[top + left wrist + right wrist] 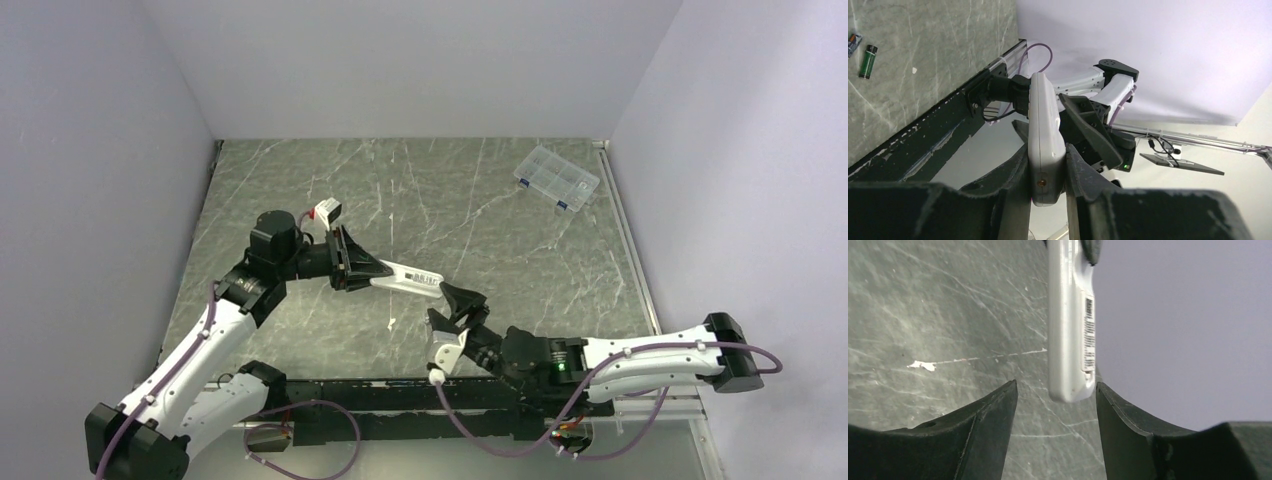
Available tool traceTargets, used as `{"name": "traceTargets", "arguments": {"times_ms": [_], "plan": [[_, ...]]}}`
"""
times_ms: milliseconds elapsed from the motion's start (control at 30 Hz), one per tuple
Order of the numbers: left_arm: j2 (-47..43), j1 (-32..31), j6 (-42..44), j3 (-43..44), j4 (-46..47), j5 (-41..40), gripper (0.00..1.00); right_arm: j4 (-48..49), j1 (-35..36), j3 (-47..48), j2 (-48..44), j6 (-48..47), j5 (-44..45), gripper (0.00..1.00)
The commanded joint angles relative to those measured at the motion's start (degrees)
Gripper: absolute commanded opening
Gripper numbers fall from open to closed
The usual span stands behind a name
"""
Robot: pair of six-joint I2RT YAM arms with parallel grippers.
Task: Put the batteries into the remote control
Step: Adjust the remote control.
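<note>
My left gripper [375, 275] is shut on the remote control [412, 278], a slim white bar held off the table and pointing right. The left wrist view shows the remote control [1044, 125] clamped on both sides by the fingers. My right gripper [450, 308] stands open at the remote's free end. In the right wrist view that end of the remote control [1070, 330], with a barcode label, hangs just ahead of the spread fingertips [1055, 390] without touching them. One dark green battery [868, 61] lies on the table, and a second battery [852, 44] is cut off by the frame edge.
A clear compartmented box [556, 178] sits at the far right of the marble table [300, 180]. A small white sliver [391, 322] lies on the table below the remote. The black rail [380, 395] runs along the near edge between the arm bases.
</note>
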Motion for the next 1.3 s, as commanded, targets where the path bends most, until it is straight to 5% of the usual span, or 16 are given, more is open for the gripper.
{"name": "traceTargets", "arguments": {"times_ms": [0,367,667,933,1267], "plan": [[-1.55,-0.03,3.5,-0.05,2.7,-0.56,0.0,-5.17,0.27,3.98,-5.44,9.38,-2.35,0.62],[-3.09,-0.03,7.58,-2.58,6.65,-1.23,0.0,-17.57,0.14,9.87,-10.41,24.68,-0.16,0.68],[-3.18,-0.03,11.38,-4.49,8.6,-0.82,0.0,-28.36,-2.88,17.56,-5.73,38.52,3.16,0.9],[-4.13,0.11,12.81,-6.36,11.45,-0.04,0.0,-37.3,-19.67,24.21,-3.33,51.66,-12.43,1.0],[-5.6,0.3,13.92,-6.65,12.13,1.35,0.0,-37.05,-31.15,25.52,-1.62,61.47,-24.81,1.0]]}}
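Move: My left hand already grips one end of the remote, whose middle lies about 6 cm to its right and 1 cm below, roughly level in reach. From my right hand, already clear of the free end, that middle is some 8 cm left, 5 cm ahead and 1 cm up. The two batteries lie on the table about 5 cm ahead, 2 cm left and 22 cm below my right hand; from my left they are 2 cm ahead, 13 cm right and 26 cm down. I back my right hand off the remote's free end, rising about 4 cm and easing right and slightly back, then swing it some 6 cm forward and farther right, opening the fingers wide while the wrist rolls about 50 degrees and the fingertips dip. My left hand keeps its grip on the remote, sinks a couple of centimetres and rolls it over by some 15 degrees. ##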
